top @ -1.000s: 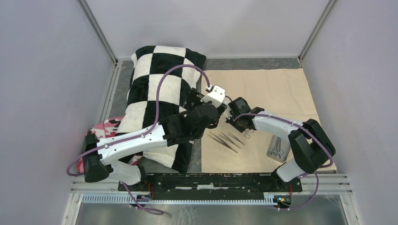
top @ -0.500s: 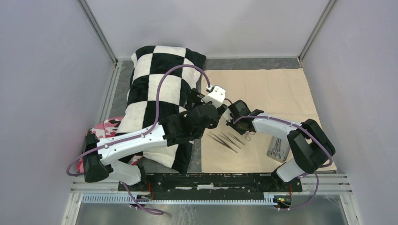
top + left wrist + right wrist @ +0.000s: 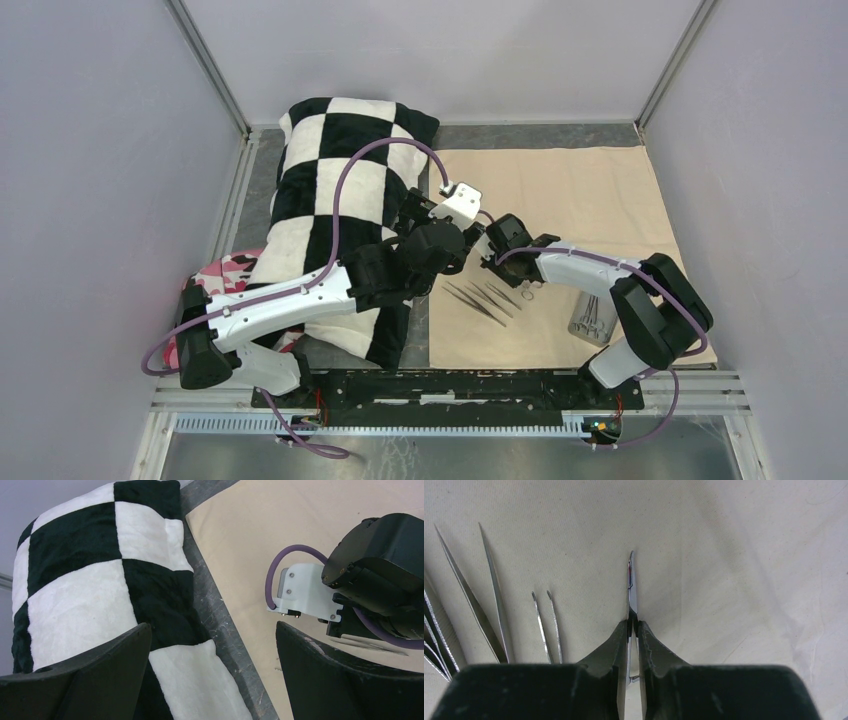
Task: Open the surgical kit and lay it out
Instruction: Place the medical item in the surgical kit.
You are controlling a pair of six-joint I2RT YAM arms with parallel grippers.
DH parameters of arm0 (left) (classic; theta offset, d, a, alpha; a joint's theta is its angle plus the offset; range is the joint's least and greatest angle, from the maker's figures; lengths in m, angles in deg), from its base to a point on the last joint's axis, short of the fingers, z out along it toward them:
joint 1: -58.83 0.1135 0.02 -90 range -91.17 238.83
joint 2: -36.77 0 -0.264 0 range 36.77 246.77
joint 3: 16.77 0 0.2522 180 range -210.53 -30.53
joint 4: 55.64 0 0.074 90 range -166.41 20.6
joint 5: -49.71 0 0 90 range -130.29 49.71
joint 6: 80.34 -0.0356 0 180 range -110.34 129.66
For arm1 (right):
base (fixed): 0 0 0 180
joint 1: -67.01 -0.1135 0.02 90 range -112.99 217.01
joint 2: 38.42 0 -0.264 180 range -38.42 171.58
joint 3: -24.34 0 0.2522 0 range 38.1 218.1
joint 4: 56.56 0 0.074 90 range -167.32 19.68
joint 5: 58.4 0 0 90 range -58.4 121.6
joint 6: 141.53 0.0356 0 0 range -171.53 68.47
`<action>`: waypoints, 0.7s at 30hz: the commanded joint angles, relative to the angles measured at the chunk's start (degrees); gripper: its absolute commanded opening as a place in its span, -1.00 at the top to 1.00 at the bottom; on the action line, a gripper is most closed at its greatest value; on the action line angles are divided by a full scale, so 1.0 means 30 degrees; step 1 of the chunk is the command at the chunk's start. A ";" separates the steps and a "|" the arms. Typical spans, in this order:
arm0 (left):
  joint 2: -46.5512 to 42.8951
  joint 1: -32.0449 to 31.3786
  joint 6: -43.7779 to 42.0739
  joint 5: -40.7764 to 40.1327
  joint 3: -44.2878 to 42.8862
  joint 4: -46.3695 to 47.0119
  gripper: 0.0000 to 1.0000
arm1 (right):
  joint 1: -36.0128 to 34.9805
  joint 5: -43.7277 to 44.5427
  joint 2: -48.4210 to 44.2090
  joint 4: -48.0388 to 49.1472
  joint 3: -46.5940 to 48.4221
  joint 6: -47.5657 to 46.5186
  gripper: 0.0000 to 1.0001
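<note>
The beige cloth wrap (image 3: 590, 190) lies spread flat on the right half of the table. Several thin steel tweezers (image 3: 485, 300) lie in a row on its near left part and show in the right wrist view (image 3: 494, 605). The small grey metal tray (image 3: 592, 318) sits at its near right with instruments inside. My right gripper (image 3: 633, 625) is shut on curved forceps (image 3: 632, 580), whose tip sticks out ahead, low over the cloth (image 3: 734, 555). My left gripper (image 3: 212, 645) is open and empty, above the cloth's left edge (image 3: 235, 535) beside the pillow.
A black-and-white checkered pillow (image 3: 330, 190) lies left of the cloth, under my left arm, and shows in the left wrist view (image 3: 90, 575). A pink camouflage cloth (image 3: 225, 270) pokes out at its near left. Grey walls enclose the table on three sides.
My right gripper with the forceps has shifted slightly toward the near side. The left arm has barely moved.
</note>
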 commanded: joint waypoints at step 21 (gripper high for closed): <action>-0.0257 -0.0056 0.0418 0.0649 -0.0210 0.0528 -0.99 | 1.4275 -0.0303 -1.0165 -0.2575 -0.2400 0.6778 0.09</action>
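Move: The clamp lies on the cloth between the right fingertips, its middle about 1 cm back and 2 cm right of the hand. The metal tray is some 17 cm to that hand's right and 7 cm back; the short tweezers lie about 5 cm back and 1 cm left, the middle tweezers 6 cm back and 3 cm left. From the left hand, the tray is roughly 31 cm right, 7 cm back and 27 cm below. The right fingers part from around the clamp and let go of it on the cloth, opening to a little under half. The hand then lifts off and, picking up speed, sweeps about 17 cm right while rising some 12 cm, turning clockwise by about 45 degrees and tipping its fingers more forward, to end high near the tray's far end. ##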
